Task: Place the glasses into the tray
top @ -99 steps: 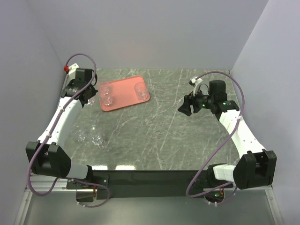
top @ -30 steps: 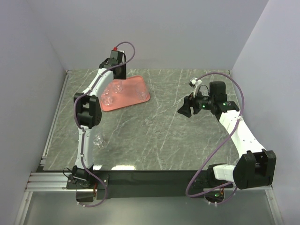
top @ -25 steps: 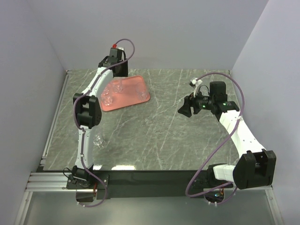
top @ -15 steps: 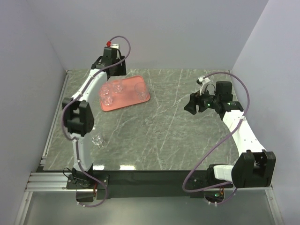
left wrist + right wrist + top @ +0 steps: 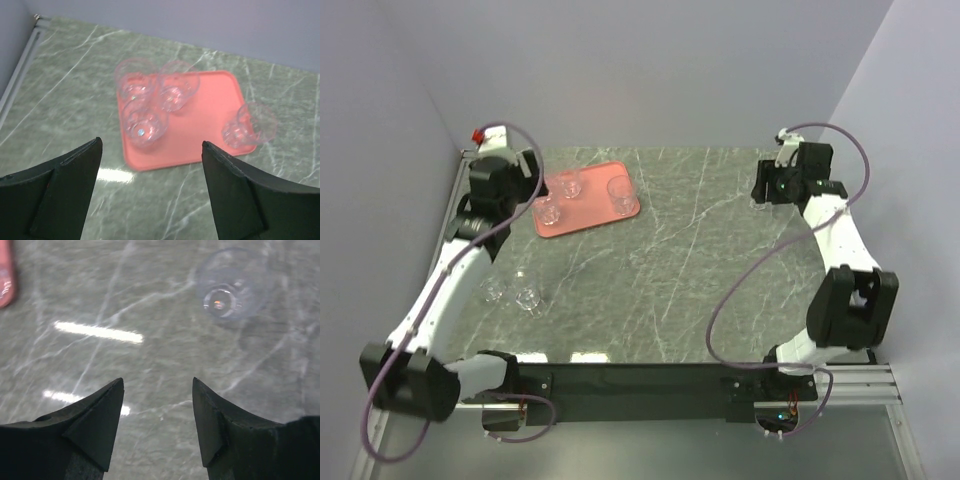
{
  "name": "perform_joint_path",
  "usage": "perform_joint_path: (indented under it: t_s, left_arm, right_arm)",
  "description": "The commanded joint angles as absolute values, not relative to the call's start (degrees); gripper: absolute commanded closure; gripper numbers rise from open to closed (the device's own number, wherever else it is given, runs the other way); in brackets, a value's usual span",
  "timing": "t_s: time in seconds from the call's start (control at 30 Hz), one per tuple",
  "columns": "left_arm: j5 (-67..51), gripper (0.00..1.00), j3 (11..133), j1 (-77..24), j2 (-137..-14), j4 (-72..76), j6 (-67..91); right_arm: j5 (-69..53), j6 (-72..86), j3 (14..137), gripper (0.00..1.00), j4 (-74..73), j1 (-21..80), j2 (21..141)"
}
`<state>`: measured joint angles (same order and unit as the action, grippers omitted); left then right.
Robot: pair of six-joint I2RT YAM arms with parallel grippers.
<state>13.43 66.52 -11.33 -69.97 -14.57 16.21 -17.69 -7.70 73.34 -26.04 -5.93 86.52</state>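
Note:
The salmon-red tray [image 5: 592,212] lies at the back left of the marble table; it also shows in the left wrist view [image 5: 205,125]. Several clear glasses stand in it: a cluster of three [image 5: 145,122] at its left and one [image 5: 250,125] at its right. More glasses [image 5: 527,297] stand on the marble at the near left. One glass [image 5: 227,285] lies on the marble ahead of my right gripper [image 5: 157,380], which is open and empty. My left gripper [image 5: 151,142] is open and empty, hovering just short of the tray's near edge. In the top view the left gripper [image 5: 528,188] is left of the tray and the right gripper [image 5: 762,188] is at the far right.
Grey walls close in the table at the back and both sides. A metal rail [image 5: 17,65] runs along the left edge. Bright light reflections [image 5: 97,332] lie on the marble. The tray's edge [image 5: 4,280] shows at the far left of the right wrist view.
My left arm has swung from behind the tray to its left side. My right arm has pulled back toward the far right corner. A fourth glass now stands in the tray.

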Motion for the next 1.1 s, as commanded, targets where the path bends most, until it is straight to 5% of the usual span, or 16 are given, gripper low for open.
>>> perform_joint_path:
  t_s: [0.0, 0.53, 1.07]
  left_arm:
    - [16.34, 0.14, 57.61, -10.38, -62.42, -8.88, 17.49]
    - [23.29, 0.12, 47.29, -9.67, -51.33, -7.82, 15.47]
    - [23.38, 0.12, 47.46, -9.67, -51.68, -8.09, 14.94]
  right_arm:
    - [-9.16, -5.19, 81.11, 0.37, -26.98, -7.47, 91.74]
    - [-1.58, -4.31, 106.33, 0.47, -33.57, -8.96, 115.56]
    - [-0.17, -5.45, 110.74, 0.6, -33.84, -9.49, 123.92]
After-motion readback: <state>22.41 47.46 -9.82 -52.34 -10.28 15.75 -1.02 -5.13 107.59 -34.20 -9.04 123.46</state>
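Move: The right hand is empty and going for the glass still standing alone on the right of the table, about 12 cm ahead, 5 cm to the right and 14 cm lower. The tray's middle is far over, some 48 cm left and 13 cm ahead of this hand, with its rightmost glass about 36 cm left and 12 cm ahead. From the idle left hand, that lone glass lies roughly 14 cm ahead, 63 cm right and 24 cm lower. The right hand reaches some 12 cm forward and 9 cm right at an almost level height towards the lone glass, then sinks to the right side of its rim, about 9 cm lower in all, turning some 15 degrees clockwise, tipping further down and narrowing its fingers to a small gap, with touch not yet visible. Meanwhile the empty left hand draws away from the tray, about 6 cm back, 5 cm left and a little down, fingers still open, and then stays there. ##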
